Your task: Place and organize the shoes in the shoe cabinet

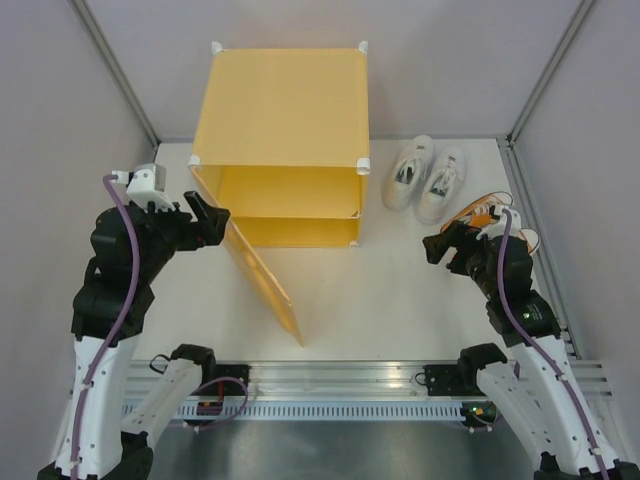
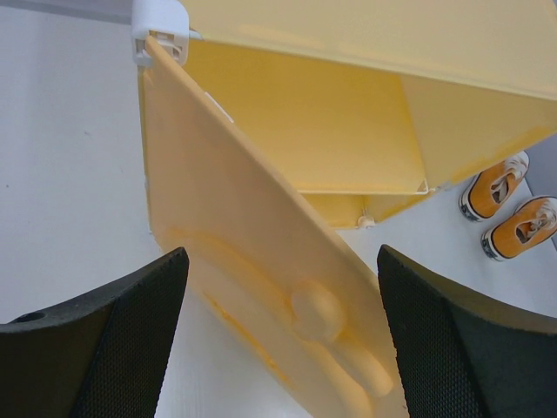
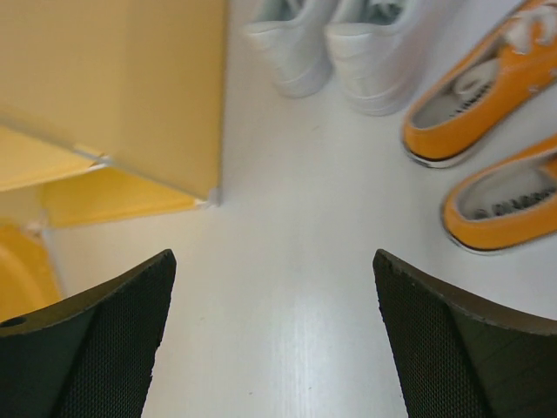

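The yellow-orange shoe cabinet (image 1: 285,110) stands at the back centre, and its door (image 1: 262,282) is swung out toward the front. My left gripper (image 1: 212,220) is open at the door's hinge side. In the left wrist view the door (image 2: 252,244), with its embossed shape (image 2: 318,309), runs between the spread fingers (image 2: 113,340), which stand apart from it. The white shoes (image 1: 425,178) sit right of the cabinet. The orange shoes (image 1: 492,212) lie beside them, partly under my right arm. My right gripper (image 1: 440,245) is open over bare table with nothing in it (image 3: 271,340). Ahead of it are the white shoes (image 3: 348,43) and the orange shoes (image 3: 474,104).
Grey walls enclose the white table (image 1: 380,300) on the left, back and right. A metal rail (image 1: 340,385) holding the arm bases runs along the near edge. Inside the cabinet, the shelf (image 2: 348,187) and both compartments hold nothing that I can see.
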Action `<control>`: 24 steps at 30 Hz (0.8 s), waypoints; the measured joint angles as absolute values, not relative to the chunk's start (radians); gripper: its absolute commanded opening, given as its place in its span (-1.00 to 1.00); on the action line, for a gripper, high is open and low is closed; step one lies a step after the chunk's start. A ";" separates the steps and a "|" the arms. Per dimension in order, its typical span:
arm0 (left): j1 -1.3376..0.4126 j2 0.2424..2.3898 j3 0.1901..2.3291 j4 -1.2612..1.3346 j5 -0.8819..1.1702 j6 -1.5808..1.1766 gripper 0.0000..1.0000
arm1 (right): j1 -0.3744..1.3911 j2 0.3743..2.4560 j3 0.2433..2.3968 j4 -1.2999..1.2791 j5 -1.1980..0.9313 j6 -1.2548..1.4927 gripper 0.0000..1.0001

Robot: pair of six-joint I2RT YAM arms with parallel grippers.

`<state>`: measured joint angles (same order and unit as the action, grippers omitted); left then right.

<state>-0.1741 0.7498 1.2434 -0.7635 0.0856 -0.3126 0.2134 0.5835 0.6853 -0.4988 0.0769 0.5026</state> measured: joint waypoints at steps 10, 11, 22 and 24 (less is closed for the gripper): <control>-0.174 0.743 1.244 -0.773 0.085 -0.313 0.83 | 0.308 0.517 0.582 -0.278 -0.276 0.555 0.96; -0.174 0.743 1.244 -0.773 0.085 -0.313 0.83 | 0.344 0.528 0.578 -0.252 -0.283 0.562 0.96; -0.174 0.734 1.244 -0.772 0.096 -0.312 0.82 | 0.907 0.942 0.643 0.007 -0.084 0.543 0.96; -0.174 0.734 1.244 -0.772 0.105 -0.312 0.82 | 1.016 1.015 0.671 0.042 -0.042 0.530 0.96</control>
<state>-0.1741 0.7341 1.2438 -0.7723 0.1051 -0.3122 1.0164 1.0149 0.6708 0.0418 -0.0418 0.5304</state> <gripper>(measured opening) 0.914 0.979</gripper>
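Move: The cabinet door stands ajar; its free edge is about 34 cm to the right hand's left, some 12 cm back and about 5 cm lower at mid-height. The cabinet's right front edge is roughly 20 cm left and 11 cm ahead of the right hand; the nearer orange shoe is about 17 cm right, 9 cm ahead and 18 cm down. From the left hand, the door's free edge lies some 16 cm right, 14 cm back and 19 cm below. Swing the open, empty right gripper about 26 cm left across the front of the cabinet, curving back some 8 cm in the later part, towards the free edge of the door. Turn the hand about 50 degrees counter-clockwise on the way so the fingers come round to face the door, and keep them wide open, stopping short of touching. ##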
